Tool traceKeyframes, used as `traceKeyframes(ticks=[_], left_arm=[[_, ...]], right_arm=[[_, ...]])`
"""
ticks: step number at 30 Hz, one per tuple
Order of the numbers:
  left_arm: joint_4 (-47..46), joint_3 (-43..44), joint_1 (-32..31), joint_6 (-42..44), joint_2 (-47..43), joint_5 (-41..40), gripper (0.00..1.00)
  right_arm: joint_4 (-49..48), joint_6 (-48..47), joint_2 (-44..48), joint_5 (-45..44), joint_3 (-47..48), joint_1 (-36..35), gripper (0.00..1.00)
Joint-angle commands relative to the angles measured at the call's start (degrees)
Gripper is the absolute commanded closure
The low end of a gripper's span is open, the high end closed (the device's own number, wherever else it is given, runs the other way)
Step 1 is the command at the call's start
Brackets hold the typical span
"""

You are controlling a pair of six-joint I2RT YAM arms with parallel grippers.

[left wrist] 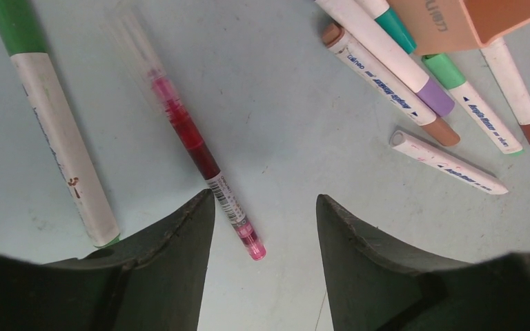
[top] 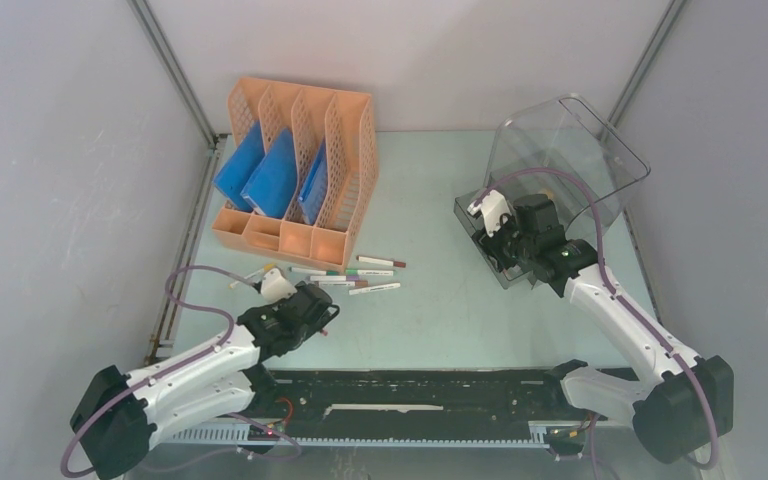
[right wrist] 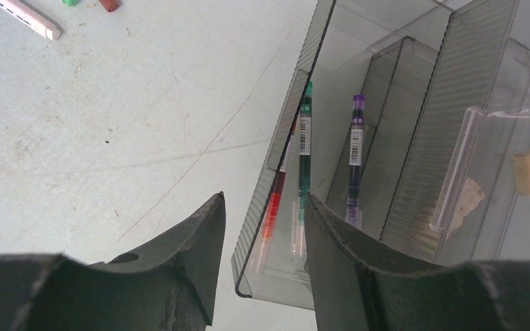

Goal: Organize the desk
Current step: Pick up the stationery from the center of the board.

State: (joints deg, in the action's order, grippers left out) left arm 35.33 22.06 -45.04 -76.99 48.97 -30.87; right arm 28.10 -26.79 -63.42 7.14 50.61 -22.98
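The pale green desk (top: 430,300) carries a loose group of markers (top: 370,275) in front of the orange file rack (top: 295,170). My left gripper (top: 325,318) hovers low at the near left of that group. In the left wrist view it (left wrist: 266,207) is open, and the pink end of a red pen (left wrist: 193,145) lies on the desk between its fingers, close to the left finger (left wrist: 172,255). My right gripper (right wrist: 266,203) is open above the front corner of the clear plastic box (right wrist: 414,138), which holds a red pen (right wrist: 276,200), a green pen (right wrist: 304,145) and a purple pen (right wrist: 355,152).
Blue folders (top: 270,180) stand in the rack. A green-capped marker (left wrist: 55,138) lies left of the red pen; several markers (left wrist: 386,76) lie to its right by the rack's corner (left wrist: 476,21). The box's clear lid (top: 570,140) stands raised. Grey walls enclose the desk.
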Motion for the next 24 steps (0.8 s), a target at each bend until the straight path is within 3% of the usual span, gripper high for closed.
traceKeyframes(ticks=[1,8,12,15,17,20,21,24], left_arm=[[0.44,0.55,1.41,-1.39,1.54,1.29,0.38],[3.31,4.16,4.43,0.26,8.31,4.6,0.37],[5.26,9.75,5.25,7.28,15.86,5.98,0.35],[7.11,13.95,5.61,9.96,23.37,7.06,0.39],[9.03,17.21,5.78,11.4,29.45,7.67,0.49],[13.17,22.5,5.92,12.75,38.9,8.24,0.84],[14.67,24.23,5.98,13.01,43.24,8.37,0.9],[16.07,27.08,5.87,14.08,50.73,9.72,0.93]], right_arm=[[-0.52,-0.87,1.46,-0.71,0.01,-0.46,0.46],[-0.57,-0.91,1.65,-0.81,0.0,-0.58,0.46],[-0.63,-0.93,1.7,-0.94,-0.03,-0.74,0.46],[-0.59,-0.99,1.78,-1.06,0.01,-0.75,0.46],[-0.58,-1.0,1.82,-1.13,0.01,-0.77,0.46],[-0.52,-1.03,1.96,-1.2,0.02,-0.77,0.46],[-0.5,-1.04,1.98,-1.24,0.02,-0.75,0.46],[-0.5,-1.07,2.15,-1.23,0.02,-0.73,0.46]])
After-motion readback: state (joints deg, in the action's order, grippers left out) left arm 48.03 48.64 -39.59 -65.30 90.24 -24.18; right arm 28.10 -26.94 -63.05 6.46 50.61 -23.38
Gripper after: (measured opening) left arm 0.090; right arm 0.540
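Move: The red pen lies on the table about 3 cm below the open left hand, its middle some 3 cm ahead and 3 cm left, with its label end running back almost under the fingers. The green marker lies about 10 cm left and 1 cm back, the brown marker some 11 cm ahead and 5 cm right, and the white marker about 9 cm ahead and 14 cm right. From the right hand the red pen is roughly 46 cm left, 15 cm back and 16 cm below. The left hand sinks about 2.5 cm onto the label end of the red pen, first nearly straight down, then easing some 2 cm forward and a little to the right while the wrist swings through about 35 degrees so the fingers point much more steeply at the table. Late in this, the fingers, which stayed wide open until then, close nearly fully and pinch the pen across its barcode label near the pink end. ##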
